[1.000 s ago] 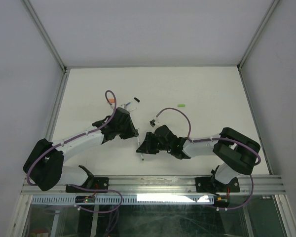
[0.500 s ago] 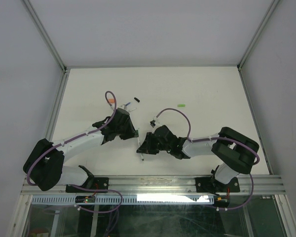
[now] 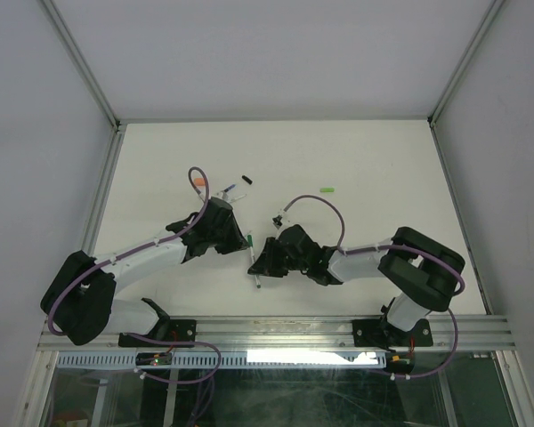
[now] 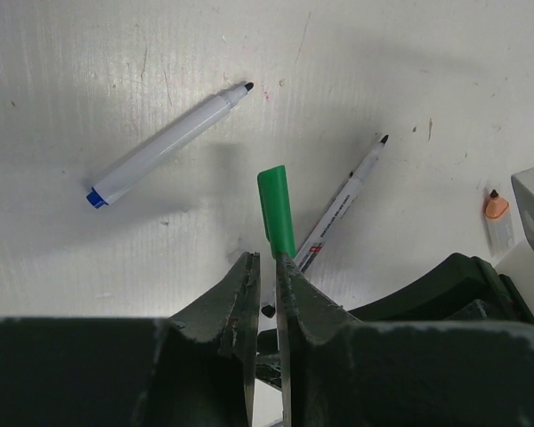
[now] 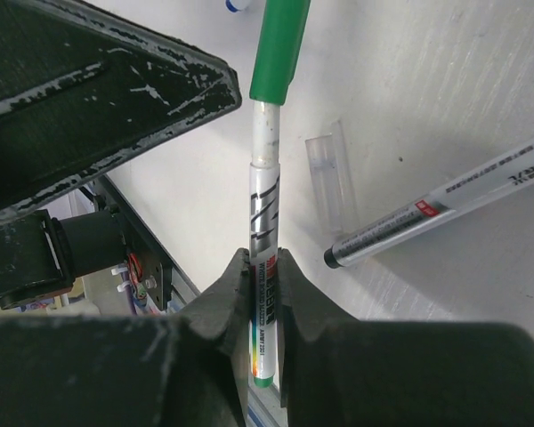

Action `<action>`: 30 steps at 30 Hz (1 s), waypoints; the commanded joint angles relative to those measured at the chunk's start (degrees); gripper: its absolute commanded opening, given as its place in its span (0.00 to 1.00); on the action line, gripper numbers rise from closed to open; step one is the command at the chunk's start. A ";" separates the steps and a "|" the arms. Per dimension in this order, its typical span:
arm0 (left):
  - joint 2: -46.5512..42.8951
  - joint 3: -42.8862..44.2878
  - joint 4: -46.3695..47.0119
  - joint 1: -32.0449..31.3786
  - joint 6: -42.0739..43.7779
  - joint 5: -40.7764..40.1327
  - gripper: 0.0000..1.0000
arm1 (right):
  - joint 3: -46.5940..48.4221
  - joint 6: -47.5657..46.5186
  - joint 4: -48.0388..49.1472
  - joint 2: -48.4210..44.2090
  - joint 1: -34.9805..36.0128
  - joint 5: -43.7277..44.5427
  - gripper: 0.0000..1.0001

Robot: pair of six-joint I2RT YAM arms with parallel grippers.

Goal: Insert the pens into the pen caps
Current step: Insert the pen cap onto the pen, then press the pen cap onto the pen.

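Observation:
My left gripper (image 4: 265, 258) (image 3: 245, 241) is part open at the lower end of a dark green pen cap (image 4: 276, 206) that sticks out past its fingertips. In my right gripper (image 5: 264, 258) (image 3: 259, 264), shut, stands a white pen (image 5: 265, 191) with a green rear end. This pen's front end goes into the green cap (image 5: 280, 49), beside a left finger (image 5: 107, 84). The two grippers meet at the table's near middle. Loose pens lie below: a white one with a blue end (image 4: 165, 147) and a slim printed one (image 4: 340, 206) (image 5: 445, 200).
A clear cap (image 5: 329, 173) lies on the table next to the held pen. A light green cap (image 3: 327, 189), a black cap (image 3: 246, 179) and an orange-tipped piece (image 3: 198, 185) (image 4: 497, 213) lie farther back. The table's front rail (image 3: 276, 331) runs close behind the right gripper.
The left gripper has shifted slightly left, and the green cap now shows between them at the pen's end. The right arm has barely moved.

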 commanded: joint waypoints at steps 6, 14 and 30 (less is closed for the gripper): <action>-3.95 0.22 2.52 0.54 -0.39 0.57 0.15 | 0.22 -0.35 3.63 0.43 -0.21 0.62 0.00; -9.55 0.92 2.06 0.53 -0.47 -2.23 0.29 | -1.37 -3.12 5.78 -1.56 -0.21 1.56 0.00; -18.62 8.96 -1.34 0.67 0.10 -9.36 0.64 | -5.06 -19.47 10.56 -15.58 -0.12 4.80 0.00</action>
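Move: The green cap already sits on the pen in the right gripper. Its middle is some 2 cm ahead of the left gripper and 1 cm above it, and about 5 cm ahead, 1 cm left and 3 cm above the right gripper. On the table about 5 cm below the left gripper, the blue-ended marker lies roughly 5 cm ahead and 3 cm left, and the black-tipped pen 1 cm ahead and 5 cm right. Lift the nearly shut left gripper clear of the green cap, slowly at first and then quickly, about 12 cm up and slightly forward. Spread its fingers past half open and swing their tips outward some 20 degrees. Keep the right gripper shut on the pen; let it dip slightly, then raise it, tipping the cap end up. ##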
